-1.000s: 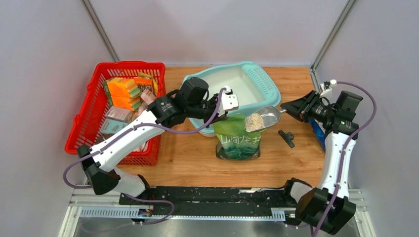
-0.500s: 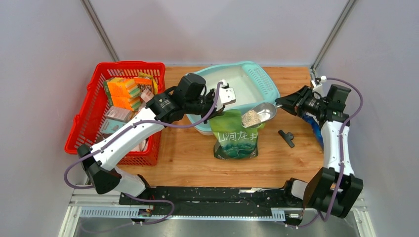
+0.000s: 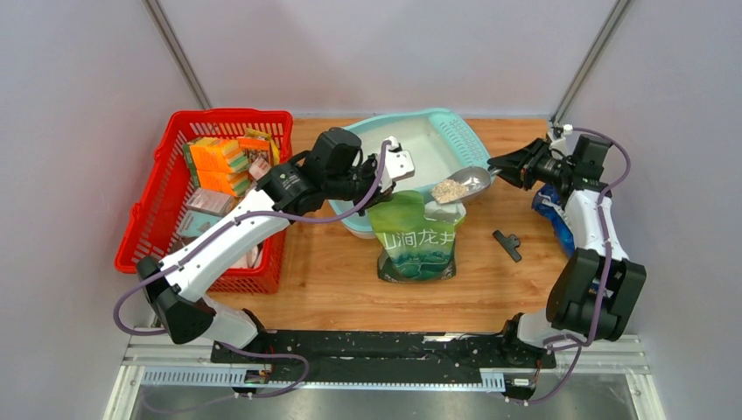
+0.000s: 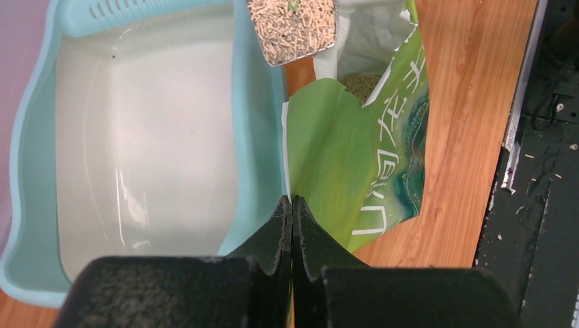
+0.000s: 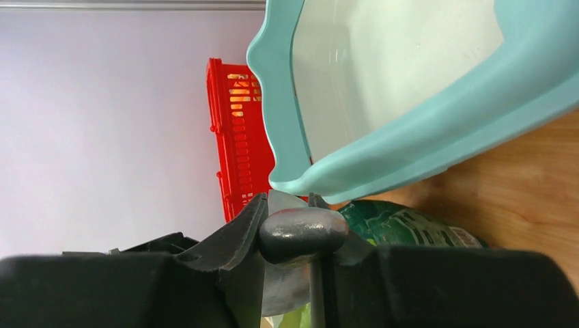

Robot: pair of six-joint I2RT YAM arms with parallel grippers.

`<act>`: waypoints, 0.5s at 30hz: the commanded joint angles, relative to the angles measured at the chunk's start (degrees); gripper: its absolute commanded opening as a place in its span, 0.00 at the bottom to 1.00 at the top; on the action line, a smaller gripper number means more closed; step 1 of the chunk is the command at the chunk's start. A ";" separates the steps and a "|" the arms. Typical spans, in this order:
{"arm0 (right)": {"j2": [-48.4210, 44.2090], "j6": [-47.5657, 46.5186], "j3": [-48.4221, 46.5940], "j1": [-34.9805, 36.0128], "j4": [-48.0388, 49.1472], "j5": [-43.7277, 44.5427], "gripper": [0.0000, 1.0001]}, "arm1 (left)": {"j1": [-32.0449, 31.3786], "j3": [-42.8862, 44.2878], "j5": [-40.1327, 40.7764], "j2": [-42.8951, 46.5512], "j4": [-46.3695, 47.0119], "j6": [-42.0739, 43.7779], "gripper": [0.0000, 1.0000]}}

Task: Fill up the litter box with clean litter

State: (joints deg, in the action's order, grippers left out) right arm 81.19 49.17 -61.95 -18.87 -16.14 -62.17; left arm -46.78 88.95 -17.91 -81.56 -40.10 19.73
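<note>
The light-teal litter box stands at the back middle, its inside bare and whitish. A grey metal scoop carries a heap of beige clean litter just above the box's near right rim. My right gripper is shut on the scoop's handle. In front of the box stands a green bag, open at the top, with more litter inside. The left gripper is shut on the bag's upper edge, next to the box's rim.
A red mesh basket full of packets fills the left side. A small black clip lies on the wood right of the bag. A blue packet sits by the right wall. Grey walls close in the back and sides.
My right arm has swung the loaded scoop back, from over the bag's mouth to the box's rim. The left gripper and the bag's top have shifted slightly left and back.
</note>
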 commanded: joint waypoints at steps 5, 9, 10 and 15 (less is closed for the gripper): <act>13.28 9.89 -14.23 5.24 15.61 0.21 0.00 | 2.40 4.48 3.41 -0.09 2.13 0.22 0.00; 24.26 7.37 -26.26 8.32 16.33 1.00 0.00 | 2.49 5.45 2.27 -0.88 0.20 0.66 0.00; 28.81 5.17 -29.51 9.20 14.32 2.04 0.00 | 2.49 5.71 2.01 -1.06 -0.15 0.66 0.00; 39.91 -14.93 -52.67 11.66 -3.26 9.69 0.00 | 2.49 6.41 0.95 -1.67 -1.30 1.01 0.00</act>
State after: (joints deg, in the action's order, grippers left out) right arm 116.20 49.12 -98.67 -8.99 -8.19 -57.95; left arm -45.65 91.66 -18.17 -83.81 -42.22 19.75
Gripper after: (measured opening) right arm 0.268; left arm 0.006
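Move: The right hand holds the loaded scoop, with the litter box's middle about 12 cm ahead of it, 19 cm to its left and 18 cm below. The litter bag stands around 15 cm left and 11 cm back, its middle some 13 cm below; the black clip lies about 7 cm right, 3 cm back and 25 cm below. For the left hand, the box's middle is roughly 20 cm ahead, 7 cm right and 24 cm below. Forward, gathering speed and nearly level, the right hand sweeps the scoop about 17 cm away from the bag and in over the litter box, drifting slightly left. Its grip on the handle stays the same, while the wrist tips up and turns counter-clockwise, roughly 10 degrees in all. The left hand keeps pinching the bag's top edge. ##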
